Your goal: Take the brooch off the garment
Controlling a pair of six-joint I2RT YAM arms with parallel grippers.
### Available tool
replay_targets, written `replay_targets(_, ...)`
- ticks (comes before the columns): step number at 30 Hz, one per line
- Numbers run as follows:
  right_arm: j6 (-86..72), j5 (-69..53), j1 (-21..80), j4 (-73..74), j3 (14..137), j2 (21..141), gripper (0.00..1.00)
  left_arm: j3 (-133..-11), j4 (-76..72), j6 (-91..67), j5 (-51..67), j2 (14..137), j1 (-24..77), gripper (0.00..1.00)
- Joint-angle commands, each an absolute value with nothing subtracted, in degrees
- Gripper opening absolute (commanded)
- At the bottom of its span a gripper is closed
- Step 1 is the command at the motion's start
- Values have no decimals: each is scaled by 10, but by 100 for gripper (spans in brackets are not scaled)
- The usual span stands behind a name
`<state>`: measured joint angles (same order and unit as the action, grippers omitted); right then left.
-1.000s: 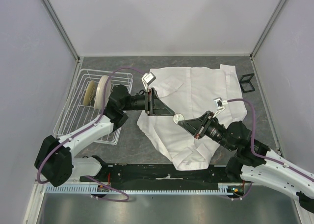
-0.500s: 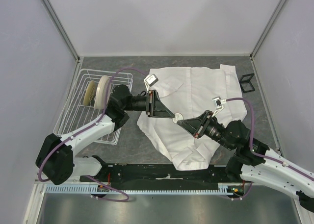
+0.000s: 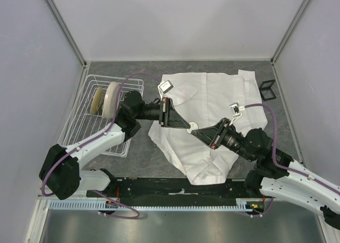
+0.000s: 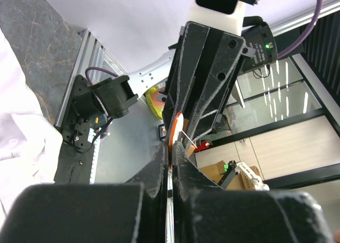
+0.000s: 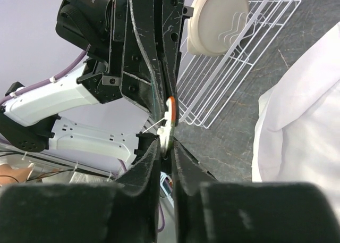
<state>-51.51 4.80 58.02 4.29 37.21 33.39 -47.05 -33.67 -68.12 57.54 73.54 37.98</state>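
The brooch (image 3: 192, 128) is a small round disc held above the garment (image 3: 212, 94), a white shirt spread on the table. My two grippers meet tip to tip around it. My left gripper (image 3: 189, 126) comes from the left and is shut on the brooch (image 4: 174, 127), whose orange edge pokes out past its tips (image 4: 170, 147). My right gripper (image 3: 196, 131) comes from the right; its jaws stand slightly parted around the brooch's lower edge (image 5: 169, 120), with a thin gap showing in the right wrist view (image 5: 168, 144).
A white wire rack (image 3: 79, 131) holding cream plates (image 3: 106, 98) stands at the left, right behind the left arm. A small black wire stand (image 3: 268, 90) sits at the shirt's far right. The shirt (image 5: 303, 115) covers the table's middle.
My left gripper has moved in on the brooch and shut on it. My right gripper, shut on the brooch before, has parted its jaws a little.
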Motion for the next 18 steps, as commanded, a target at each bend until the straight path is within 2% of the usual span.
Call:
replay_targets(1, -473, 51, 581, 124, 433, 348, 27, -506, -305, -650, 584, 728, 383, 2)
replay_targets(3, -468, 48, 581, 130, 445, 339, 35, -508, -301, -655, 586, 727, 382, 2)
replay_targets(4, -468, 50, 581, 135, 447, 336, 43, -509, -301, -657, 588, 729, 382, 2)
replay_targets(7, -468, 54, 581, 141, 459, 337, 50, -505, -315, -670, 590, 729, 382, 2)
replay_targets(18, -499, 97, 581, 127, 490, 359, 56, -503, -322, -679, 590, 727, 382, 2)
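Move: The brooch is already pinched from both sides in mid-air. Its middle lies about 2 cm to the right of the left hand, level with it in height and reach; from the right hand it is some 2 cm to the left and 1 cm ahead, at the same height. From the left hand, the spread garment's middle is roughly 10 cm ahead, 9 cm right and 28 cm below. The brooch stays in the left hand's fingers, already all but shut on its edge at the start; that hand rises only about half a cm, then stands. The right hand opens its nearly shut fingers to just over half, letting go of the brooch, and lifts about 2.5 cm while easing some 1.5 cm to the right, rolling about 5 degrees with its left side dipping. ##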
